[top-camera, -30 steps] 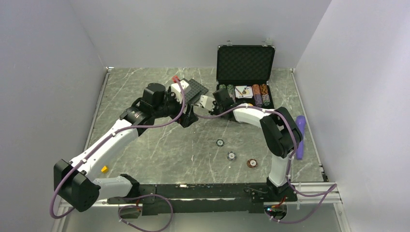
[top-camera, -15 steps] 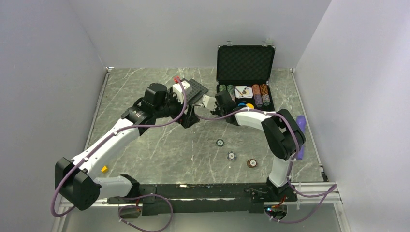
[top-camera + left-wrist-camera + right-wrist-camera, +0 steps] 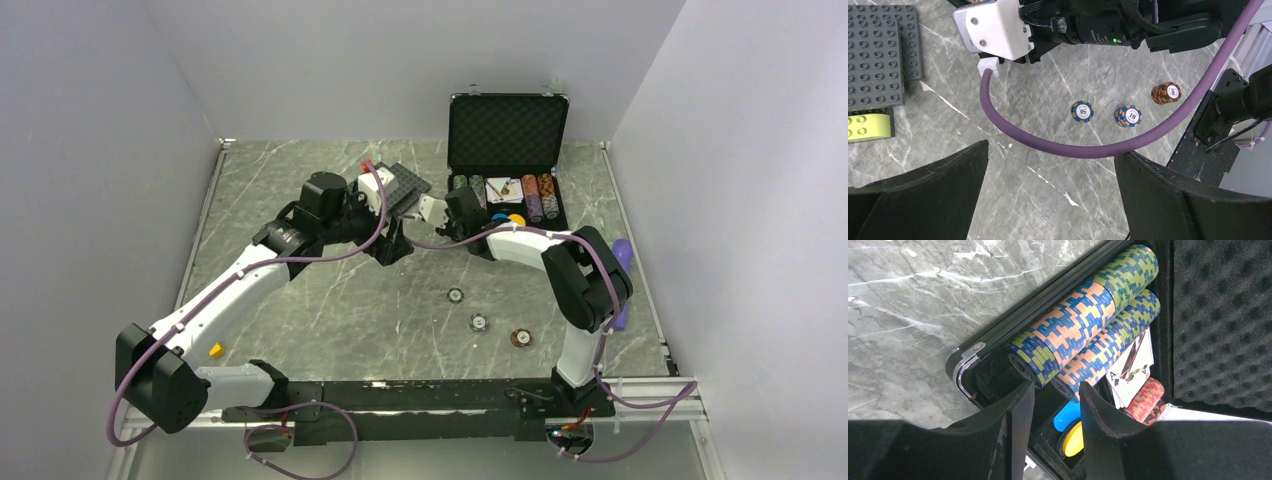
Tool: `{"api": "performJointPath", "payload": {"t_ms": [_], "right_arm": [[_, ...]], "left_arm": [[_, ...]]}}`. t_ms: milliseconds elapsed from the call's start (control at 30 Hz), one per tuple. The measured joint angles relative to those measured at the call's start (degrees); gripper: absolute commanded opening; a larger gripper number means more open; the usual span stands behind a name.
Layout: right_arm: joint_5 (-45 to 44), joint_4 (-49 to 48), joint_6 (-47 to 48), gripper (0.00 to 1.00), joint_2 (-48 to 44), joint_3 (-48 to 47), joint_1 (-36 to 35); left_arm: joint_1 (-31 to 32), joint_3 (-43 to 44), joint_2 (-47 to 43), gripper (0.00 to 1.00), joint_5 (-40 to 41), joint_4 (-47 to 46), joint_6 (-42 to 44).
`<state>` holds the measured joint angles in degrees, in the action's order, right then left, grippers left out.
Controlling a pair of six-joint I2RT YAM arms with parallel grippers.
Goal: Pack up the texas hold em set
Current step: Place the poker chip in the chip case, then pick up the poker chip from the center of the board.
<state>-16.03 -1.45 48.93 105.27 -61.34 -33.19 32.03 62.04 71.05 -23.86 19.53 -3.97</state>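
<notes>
The black briefcase (image 3: 507, 128) stands open at the back right, its foam lid (image 3: 1220, 315) upright. In its tray lie rows of chips (image 3: 1083, 325), cards (image 3: 1133, 367), a red chip stack (image 3: 1146, 397), a blue disc (image 3: 1066, 415) and a yellow disc (image 3: 1074, 438). My right gripper (image 3: 1055, 386) hovers over the tray's near left corner, open, holding nothing; it is at the case's left edge (image 3: 447, 207). Three loose chips lie on the table (image 3: 1082, 111), (image 3: 1128, 115), (image 3: 1166, 93). My left gripper (image 3: 1051, 150) is wide open above bare marble, beside the right wrist (image 3: 392, 245).
Dark grey studded plates (image 3: 878, 55) and a yellow brick (image 3: 868, 125) lie left of the case. The right arm's purple cable (image 3: 1058, 147) crosses just beyond my left fingers. A purple object (image 3: 622, 285) lies at the table's right edge, a small yellow piece (image 3: 215, 350) near left.
The right gripper's jaws have spread a little wider and its arm has shifted slightly, uncovering the blue and yellow discs in the case. The left arm has stayed put.
</notes>
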Motion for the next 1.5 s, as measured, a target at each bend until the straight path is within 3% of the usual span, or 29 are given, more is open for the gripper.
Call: {"api": "performJointPath", "payload": {"t_ms": [367,600,1033,1267,1500], "right_arm": [[0.31,0.98,-0.33,0.44,1.75,-2.25,0.39],[3.37,0.31,-1.64,0.51,1.38,-1.97,0.70],[10.80,-5.62,-8.15,0.60,-11.89,6.56,0.85],[11.21,-11.39,-22.49,0.71,-28.39,17.05,3.08],[16.76,-10.69,-43.25,0.72,-45.27,20.09,15.65]], "left_arm": [[-0.59,0.00,0.11,0.99,0.24,0.00,0.02],[-0.57,0.00,0.11,0.99,0.33,-0.26,0.02],[-0.57,-1.57,-0.66,0.99,4.85,-1.64,0.85],[2.10,-2.91,-1.46,0.98,13.14,-2.54,1.77],[15.56,-0.57,8.35,0.92,21.16,-3.26,0.00]]}}
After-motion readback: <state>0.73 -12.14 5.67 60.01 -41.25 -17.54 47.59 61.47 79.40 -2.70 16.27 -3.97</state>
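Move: The 50 chip I make for with my left hand lies about 12 cm to its right, 4 cm back and some 21 cm below. The 10 stack sits roughly 6 cm right of that chip and 7 cm nearer my base, the 100 stack about 16 cm right and 10 cm nearer. From my right hand, low in the case, that chip is about 17 cm back and 2 cm left; the left chip row's middle is 7 cm ahead, 2 cm left, the blue disc 7 cm right, 1 cm ahead. I ease my empty right hand barely forward at the end of the left chip row, then spread its fingers wider and lift it clear, up about 18 cm and back 6, swinging right late while its left side rolls up. My left hand, still wide open, drifts 2 cm forward and left, then swings right and down roughly 7 cm towards the 50 chip. ##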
